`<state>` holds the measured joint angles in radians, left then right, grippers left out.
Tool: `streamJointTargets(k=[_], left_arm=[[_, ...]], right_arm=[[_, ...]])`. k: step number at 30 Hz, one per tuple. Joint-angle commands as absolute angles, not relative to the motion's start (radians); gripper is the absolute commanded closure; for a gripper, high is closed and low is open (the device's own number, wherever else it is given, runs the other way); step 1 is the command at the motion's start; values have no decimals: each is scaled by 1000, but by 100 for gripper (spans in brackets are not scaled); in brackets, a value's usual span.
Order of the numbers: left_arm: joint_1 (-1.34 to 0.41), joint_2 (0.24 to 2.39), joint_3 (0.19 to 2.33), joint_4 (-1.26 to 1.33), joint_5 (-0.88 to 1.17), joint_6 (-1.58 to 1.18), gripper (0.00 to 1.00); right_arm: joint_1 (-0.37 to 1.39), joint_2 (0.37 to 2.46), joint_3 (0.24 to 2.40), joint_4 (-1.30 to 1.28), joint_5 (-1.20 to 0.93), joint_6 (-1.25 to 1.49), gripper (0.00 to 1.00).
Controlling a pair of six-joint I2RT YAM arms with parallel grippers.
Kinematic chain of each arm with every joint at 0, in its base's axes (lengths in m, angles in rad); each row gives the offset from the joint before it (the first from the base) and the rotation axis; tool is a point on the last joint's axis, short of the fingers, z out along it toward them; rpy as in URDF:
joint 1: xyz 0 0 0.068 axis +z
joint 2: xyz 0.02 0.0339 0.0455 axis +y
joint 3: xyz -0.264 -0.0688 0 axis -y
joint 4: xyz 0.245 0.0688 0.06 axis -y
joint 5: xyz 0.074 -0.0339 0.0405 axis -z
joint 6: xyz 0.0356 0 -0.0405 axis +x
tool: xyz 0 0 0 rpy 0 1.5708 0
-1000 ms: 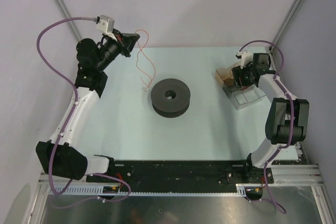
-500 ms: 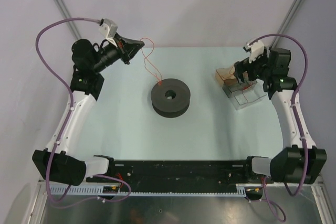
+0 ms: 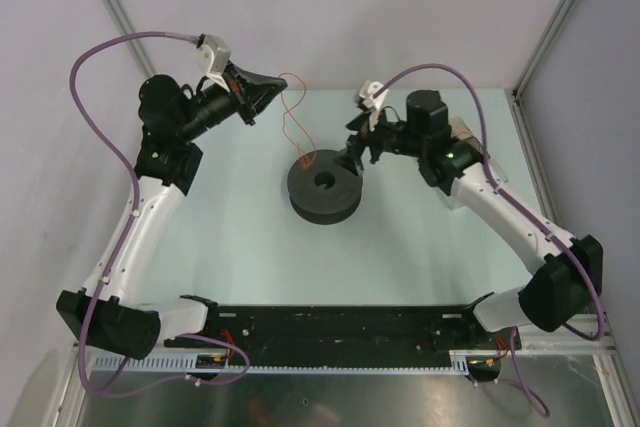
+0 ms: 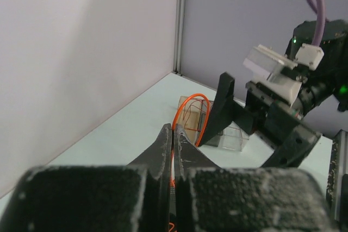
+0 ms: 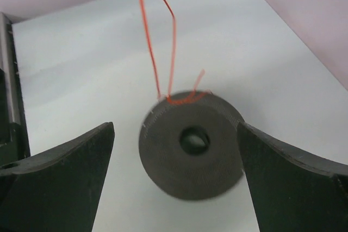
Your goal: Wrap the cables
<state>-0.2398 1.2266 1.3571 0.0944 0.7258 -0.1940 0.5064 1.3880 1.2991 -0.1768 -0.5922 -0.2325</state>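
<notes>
A thin orange cable point(image 3: 303, 155) hangs from my left gripper point(image 3: 275, 82) down to the far rim of a dark grey spool point(image 3: 310, 195) at the table's middle. In the left wrist view the left gripper point(image 4: 174, 127) is shut on the cable point(image 4: 196, 95), which loops up past the fingertips. My right gripper point(image 3: 360, 157) hovers just right of the spool's far side. In the right wrist view it point(image 5: 175, 126) stands wide open, with the spool point(image 5: 174, 161) between and beyond its fingers point(image 5: 81, 156). The cable point(image 5: 173, 42) drops onto the spool's rim.
A clear plastic box point(image 4: 232, 138) and a tan box point(image 4: 190, 117) with more orange wire sit at the far right of the table, behind the right arm. Grey walls close in the left, back and right. A black rail point(image 3: 340, 325) runs along the near edge.
The right arm has swung left from the boxes to the spool and its jaws have opened wide. The left gripper has shifted right with the cable, whose lower end now rests on the spool.
</notes>
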Motion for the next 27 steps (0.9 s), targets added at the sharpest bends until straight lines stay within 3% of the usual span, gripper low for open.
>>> streamJointTargets(k=[1, 6, 8, 11, 16, 19, 21, 25, 27], left_arm=[[-266, 1191, 1355, 117, 691, -226, 100], [-287, 1182, 1349, 124, 672, -241, 100], [-290, 1180, 1353, 127, 668, -252, 100], [-293, 1178, 1359, 128, 664, -262, 100], [-299, 1178, 1358, 130, 651, -265, 100], [-304, 1197, 1345, 121, 656, -271, 99], [-306, 1222, 1342, 78, 651, -259, 88], [-219, 1289, 1354, -39, 609, -309, 41], [-138, 1331, 1359, -70, 616, -364, 23]], right_arm=[[604, 1474, 1354, 29, -563, -168, 1], [679, 1590, 1356, 123, -507, -197, 1], [688, 1630, 1356, 132, -498, -210, 5], [687, 1682, 1356, 135, -459, -231, 28], [651, 1693, 1359, 155, -498, -199, 90], [627, 1662, 1368, 175, -612, -148, 99], [603, 1642, 1378, 193, -723, -79, 100], [566, 1591, 1383, 227, -904, 61, 100], [552, 1567, 1382, 234, -947, 134, 100]])
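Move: Below and left of the open right fingers hangs the low end of the red cable, about 9 cm left, 2 cm ahead and 9 cm down. The spool stands roughly 6 cm ahead, 5 cm left and 26 cm below the right hand; the left fingers, still pinching the cable, are some 14 cm left, 2 cm ahead and 14 cm up. From the left hand that low end lies about 5 cm right, 1 cm ahead and 23 cm down. Reaching about 10 cm left and then sinking some 9 cm, with a slight drift forward, the right hand closes around the hanging cable above the spool and pinches it, then lifts it about 4 cm and draws back a little. Only then do the left fingers, nearly still so far, open and let go of the cable, that hand dipping about 2 cm. ##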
